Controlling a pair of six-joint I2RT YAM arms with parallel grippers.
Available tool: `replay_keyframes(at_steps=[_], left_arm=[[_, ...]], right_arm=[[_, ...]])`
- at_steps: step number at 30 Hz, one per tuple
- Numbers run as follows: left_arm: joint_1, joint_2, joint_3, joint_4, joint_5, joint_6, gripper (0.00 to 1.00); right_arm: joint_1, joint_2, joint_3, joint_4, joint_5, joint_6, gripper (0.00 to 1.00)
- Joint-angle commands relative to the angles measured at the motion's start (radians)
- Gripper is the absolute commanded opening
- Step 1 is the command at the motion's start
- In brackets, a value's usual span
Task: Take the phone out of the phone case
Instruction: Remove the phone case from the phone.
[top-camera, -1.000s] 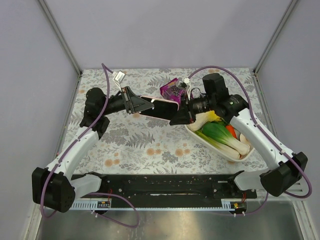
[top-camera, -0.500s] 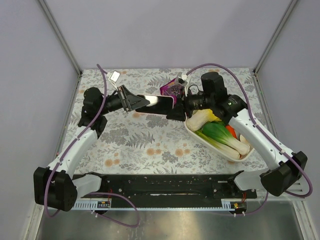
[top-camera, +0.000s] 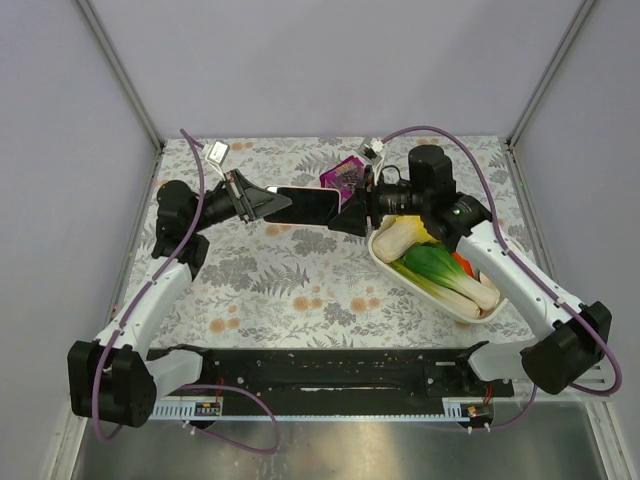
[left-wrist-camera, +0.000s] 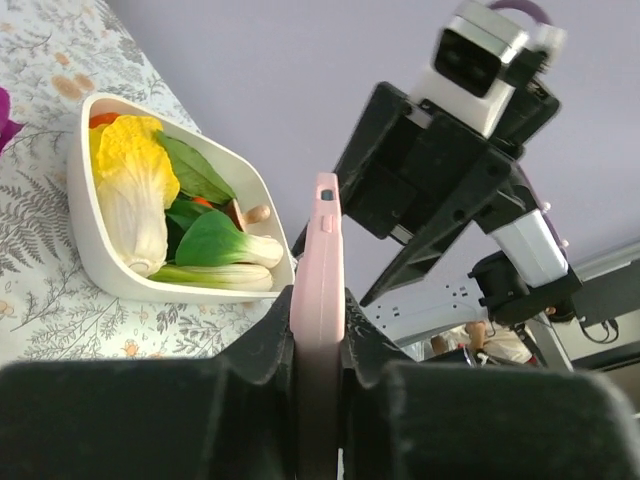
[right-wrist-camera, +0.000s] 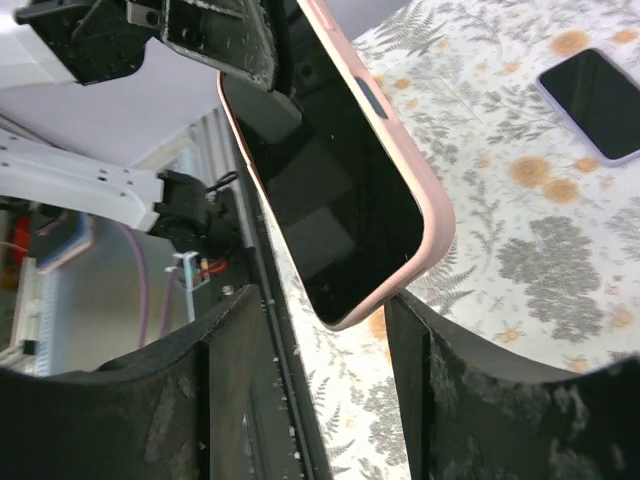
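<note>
The phone (right-wrist-camera: 335, 215), black screen showing, sits inside the pink phone case (right-wrist-camera: 425, 205). They are held level in the air, above the table (top-camera: 270, 285), in the top view (top-camera: 310, 204). My left gripper (top-camera: 277, 204) is shut on the case's left end. In the left wrist view the pink case edge (left-wrist-camera: 322, 250) stands pinched between those jaws (left-wrist-camera: 318, 335). My right gripper (top-camera: 352, 214) is open at the case's other end. In the right wrist view the case's corner lies between its spread fingers (right-wrist-camera: 325, 350), close to the right finger (right-wrist-camera: 440, 380).
A white bowl (top-camera: 480, 316) of vegetables stands at the right, under my right arm, and shows in the left wrist view too (left-wrist-camera: 85, 210). A purple packet (top-camera: 345, 172) lies behind the phone. A second dark phone (right-wrist-camera: 597, 90) lies flat on the floral table.
My right gripper has opened and let go of the phone's end. The left gripper has closed tighter on the case and carried it slightly back and to the left.
</note>
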Motion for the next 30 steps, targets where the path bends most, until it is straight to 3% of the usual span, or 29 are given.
replay_keyframes(at_steps=[1, 6, 12, 20, 24, 30], left_arm=[[0.007, -0.043, 0.004, 0.176, 0.036, -0.051, 0.0], [0.012, -0.049, 0.001, 0.212, 0.045, -0.078, 0.0], [0.013, -0.052, 0.0, 0.233, 0.058, -0.092, 0.0], [0.013, -0.05, -0.002, 0.222, 0.059, -0.086, 0.0], [0.013, -0.047, -0.005, 0.199, 0.053, -0.077, 0.0], [0.024, -0.03, -0.02, 0.103, -0.007, -0.069, 0.0]], right_arm=[[-0.016, -0.021, -0.058, 0.237, -0.2, 0.102, 0.58], [-0.016, -0.035, -0.158, 0.441, -0.346, 0.149, 0.51], [-0.015, -0.064, -0.192, 0.449, -0.376, 0.092, 0.45], [-0.019, -0.088, -0.2, 0.453, -0.371, 0.055, 0.27], [-0.019, -0.105, -0.224, 0.527, -0.394, 0.07, 0.1], [-0.019, -0.136, -0.209, 0.564, -0.443, 0.072, 0.03]])
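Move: The left hand still grips the left end of the pink phone case; the free corner, at its right end nearer the robot, lies about 11 cm to that hand's right and 4 cm back. The right hand's open fingers are already around this corner: about 2 cm back, 2 cm left and slightly below. From the right hand, the other phone lies some 6 cm ahead and 21 cm left on the table, the pink bag roughly 11 cm ahead and 3 cm right, both about 25 cm down. The right fingers close to pinch the case's free corner, one finger on the screen side and one behind, as that hand comes back some 4.5 cm and swings about 15 degrees counter-clockwise, its left side rolling up a little. Meanwhile the left hand, keeping its pinch on the other end, draws about 3 cm back and 3 cm up. ##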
